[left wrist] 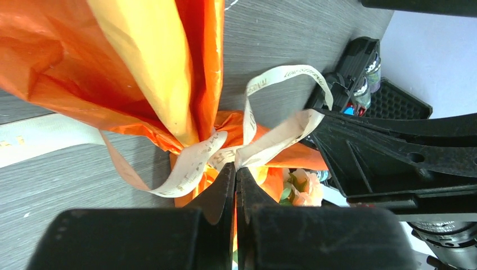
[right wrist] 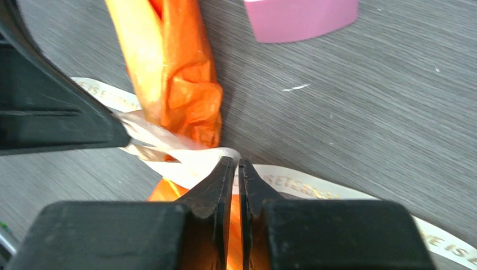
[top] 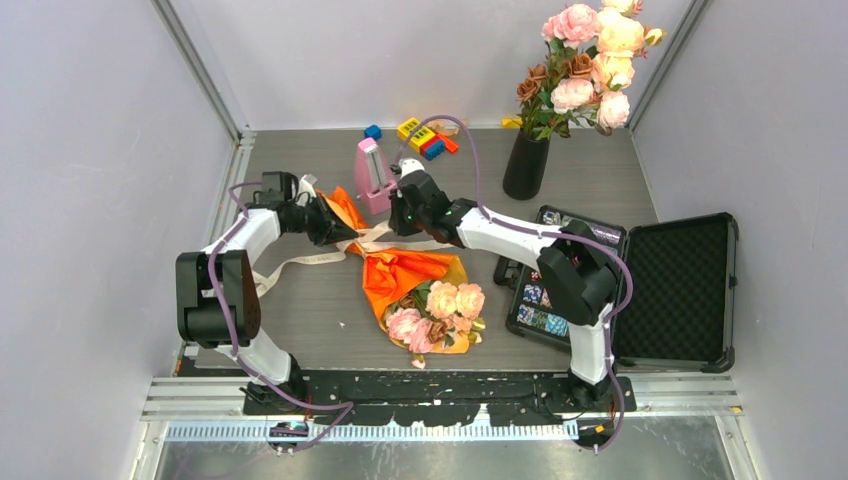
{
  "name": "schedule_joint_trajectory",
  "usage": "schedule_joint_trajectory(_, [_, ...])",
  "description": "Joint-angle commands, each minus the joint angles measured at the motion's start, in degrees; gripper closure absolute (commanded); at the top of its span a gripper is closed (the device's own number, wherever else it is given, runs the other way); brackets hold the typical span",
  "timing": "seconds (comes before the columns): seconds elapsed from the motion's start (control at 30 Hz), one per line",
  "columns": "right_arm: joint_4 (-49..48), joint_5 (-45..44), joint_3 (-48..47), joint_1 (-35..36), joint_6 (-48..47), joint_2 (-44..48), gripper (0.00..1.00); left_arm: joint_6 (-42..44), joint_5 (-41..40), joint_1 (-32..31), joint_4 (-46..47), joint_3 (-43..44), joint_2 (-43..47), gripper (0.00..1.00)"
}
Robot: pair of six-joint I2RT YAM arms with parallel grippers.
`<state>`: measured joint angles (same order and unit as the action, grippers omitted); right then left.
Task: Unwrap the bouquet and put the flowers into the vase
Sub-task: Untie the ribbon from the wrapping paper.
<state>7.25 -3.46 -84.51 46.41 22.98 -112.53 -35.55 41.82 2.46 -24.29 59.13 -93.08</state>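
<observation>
The bouquet (top: 420, 285) lies in the middle of the table in orange paper (left wrist: 140, 73), its pink and peach flowers (top: 445, 305) pointing towards the near edge. A cream ribbon (top: 300, 262) is knotted round its narrow end. My left gripper (top: 345, 235) (left wrist: 235, 169) is shut on the ribbon (left wrist: 191, 163) at the knot. From the other side, my right gripper (top: 397, 228) (right wrist: 231, 163) is shut on a ribbon (right wrist: 304, 183) loop. The black vase (top: 527, 165) stands at the back right and holds other roses (top: 590, 60).
A pink metronome (top: 372, 178) (right wrist: 301, 17) stands just behind the two grippers. Small coloured toys (top: 425, 135) lie by the back wall. An open black case (top: 640, 290) takes up the right side. Loose ribbon tails trail left across the table.
</observation>
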Motion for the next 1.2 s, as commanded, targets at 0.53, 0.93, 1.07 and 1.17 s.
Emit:
schedule_joint_trajectory(0.53, [-4.44,9.99,3.68,-0.66,2.15,6.18,0.33,-0.02,-0.43,1.14,1.62,1.42,2.09,1.00])
schedule_joint_trajectory(0.93, [-8.51,7.97,0.01,2.37,6.70,0.28,0.32,-0.22,0.04,1.14,1.97,1.16,2.21,1.00])
schedule_joint_trajectory(1.07, [-8.45,9.00,-3.20,2.36,7.08,-3.19,0.34,-0.24,0.06,1.10,1.99,1.16,2.20,1.00])
schedule_joint_trajectory(1.17, [-7.70,9.02,-5.06,2.37,7.27,-5.08,0.36,-0.22,0.08,1.12,1.97,1.24,2.18,1.00])
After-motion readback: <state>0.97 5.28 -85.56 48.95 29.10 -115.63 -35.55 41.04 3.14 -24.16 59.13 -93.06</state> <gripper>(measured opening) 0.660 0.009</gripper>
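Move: The ribbon's knot, at the neck of the orange paper, lies about 5 cm to the right hand's left, 3 cm back and some 4 cm below its fingertips, which still have the stretched ribbon loop at their tips. Beyond that hand the pink metronome stands about 8 cm ahead and 3 cm left, while the flower heads are some 19 cm back and 10 cm right. From the left hand, pinching the ribbon, the knot is about 2 cm right, 2 cm back and 4 cm below. The right fingers spread from nearly shut to about two-thirds open and let go of the ribbon loop as the hand eases 2 cm right and 1 cm down, then it swings back about 5 cm and leftward, rising a little, before coming forward 2 cm, farther left and down over the knot, its left side rolled up some 10 degrees. It ends about 5 cm left of and 3 cm behind its start with the fingers open, while the left hand stays nearly still and keeps its pinch on the ribbon beside the knot. ##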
